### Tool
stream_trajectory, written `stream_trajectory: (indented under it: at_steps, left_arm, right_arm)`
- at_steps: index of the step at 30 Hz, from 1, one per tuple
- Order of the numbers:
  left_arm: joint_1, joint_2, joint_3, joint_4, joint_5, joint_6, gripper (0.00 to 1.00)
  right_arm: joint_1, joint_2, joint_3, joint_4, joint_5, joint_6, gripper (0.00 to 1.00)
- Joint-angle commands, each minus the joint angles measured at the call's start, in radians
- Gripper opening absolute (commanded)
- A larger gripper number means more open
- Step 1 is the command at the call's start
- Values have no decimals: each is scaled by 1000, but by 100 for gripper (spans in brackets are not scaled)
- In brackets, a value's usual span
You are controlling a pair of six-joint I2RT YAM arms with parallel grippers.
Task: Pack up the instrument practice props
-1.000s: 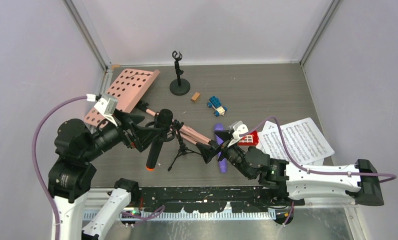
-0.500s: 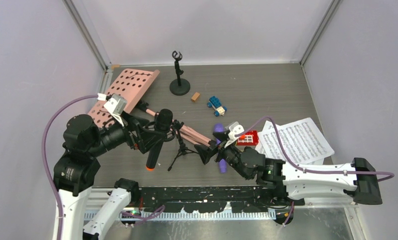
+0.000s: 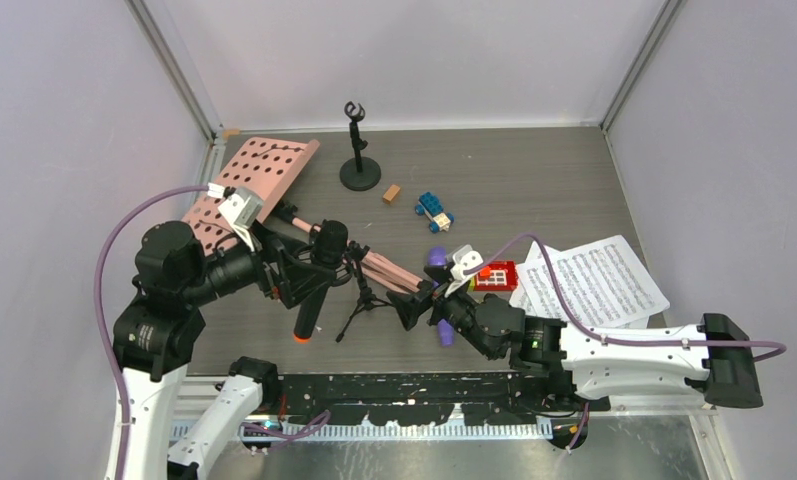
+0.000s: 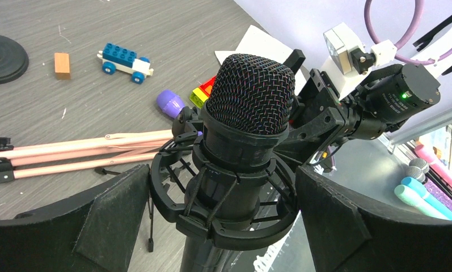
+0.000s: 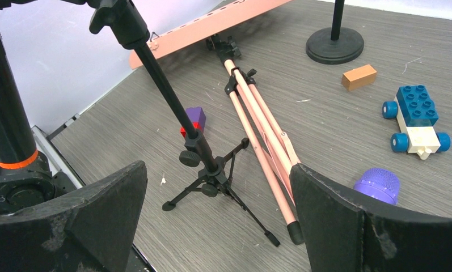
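Note:
The black orange-tipped microphone [image 3: 314,285] sits tilted in a shock mount [image 4: 229,218] on a small black tripod support [image 3: 359,298]. My left gripper [image 3: 309,272] is open, its fingers [image 4: 115,224] flanking the mount ring, very close on both sides. My right gripper [image 3: 414,305] is open and empty, well above the table, facing the tripod [image 5: 212,175]. The pink holder board [image 3: 254,178] lies flat, its folded legs [image 3: 379,263] running toward my right gripper. The purple-headed microphone [image 3: 437,258] lies partly under the right wrist. A round-base mic support [image 3: 359,168] stands at the back. Note sheets [image 3: 599,280] lie at the right.
A blue toy car [image 3: 434,210] and an orange brick [image 3: 391,193] lie mid-table. A red brick [image 3: 496,275] sits by the sheets. A purple-and-red brick [image 5: 194,120] lies behind the tripod. Walls close in on the left, back and right.
My left gripper has barely moved, and its fingers still flank the microphone's mount. My right gripper has barely moved. The microphone has barely moved.

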Motion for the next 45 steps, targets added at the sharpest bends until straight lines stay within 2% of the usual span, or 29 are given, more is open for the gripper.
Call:
stream_trajectory:
  at_steps: [1, 7, 9, 14, 16, 20, 26, 30, 45]
  left_arm:
    - [2, 24, -7, -2, 53, 7, 100]
    - [2, 21, -22, 18, 53, -4, 99]
    - [2, 23, -21, 18, 51, -2, 93]
    - [2, 30, -24, 18, 49, -4, 69]
    - [2, 31, -25, 18, 49, -6, 64]
    - [2, 31, -28, 18, 41, -6, 64]
    - [2, 31, -29, 18, 32, -3, 63]
    - [2, 34, -28, 18, 33, -3, 64]
    - [2, 31, -24, 17, 37, -1, 65]
  right_arm:
    - [3, 5, 19, 42, 8, 15, 100]
    - [3, -1, 75, 2, 20, -14, 100]
    - [3, -5, 118, -42, 32, -44, 100]
    - [3, -13, 243, -82, 55, -128, 100]
    - [2, -5, 297, -102, 63, -122, 100]
    - [2, 22, 393, -136, 51, -53, 100]
    - [2, 79, 454, -92, -176, 41, 100]
    - [3, 124, 493, -60, -258, 80, 100]
    - [2, 247, 553, 90, -156, 181, 100]
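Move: Between the left hand's wide-open fingers sits the microphone's ring mount, about 2 cm to the right and 1 cm ahead. The tripod base carrying the microphone is some 9 cm ahead, 7 cm right and 33 cm below. From the right hand, the ring mount lies roughly 12 cm left, level fore and aft, and 13 cm higher; the tripod base is 7 cm ahead, 9 cm left, and the purple microphone 7 cm ahead, 6 cm right, both about 22 cm below. Closing by roughly a quarter of their range, the left fingers pinch the microphone's ring mount from both sides and keep squeezing while that hand stays put. The right hand, still wide open, first climbs about 15 cm, then swings some 8 cm left towards the mount, rolling its left side up about 20 degrees and turning slightly counter-clockwise; it comes close, but contact there can't be seen. ##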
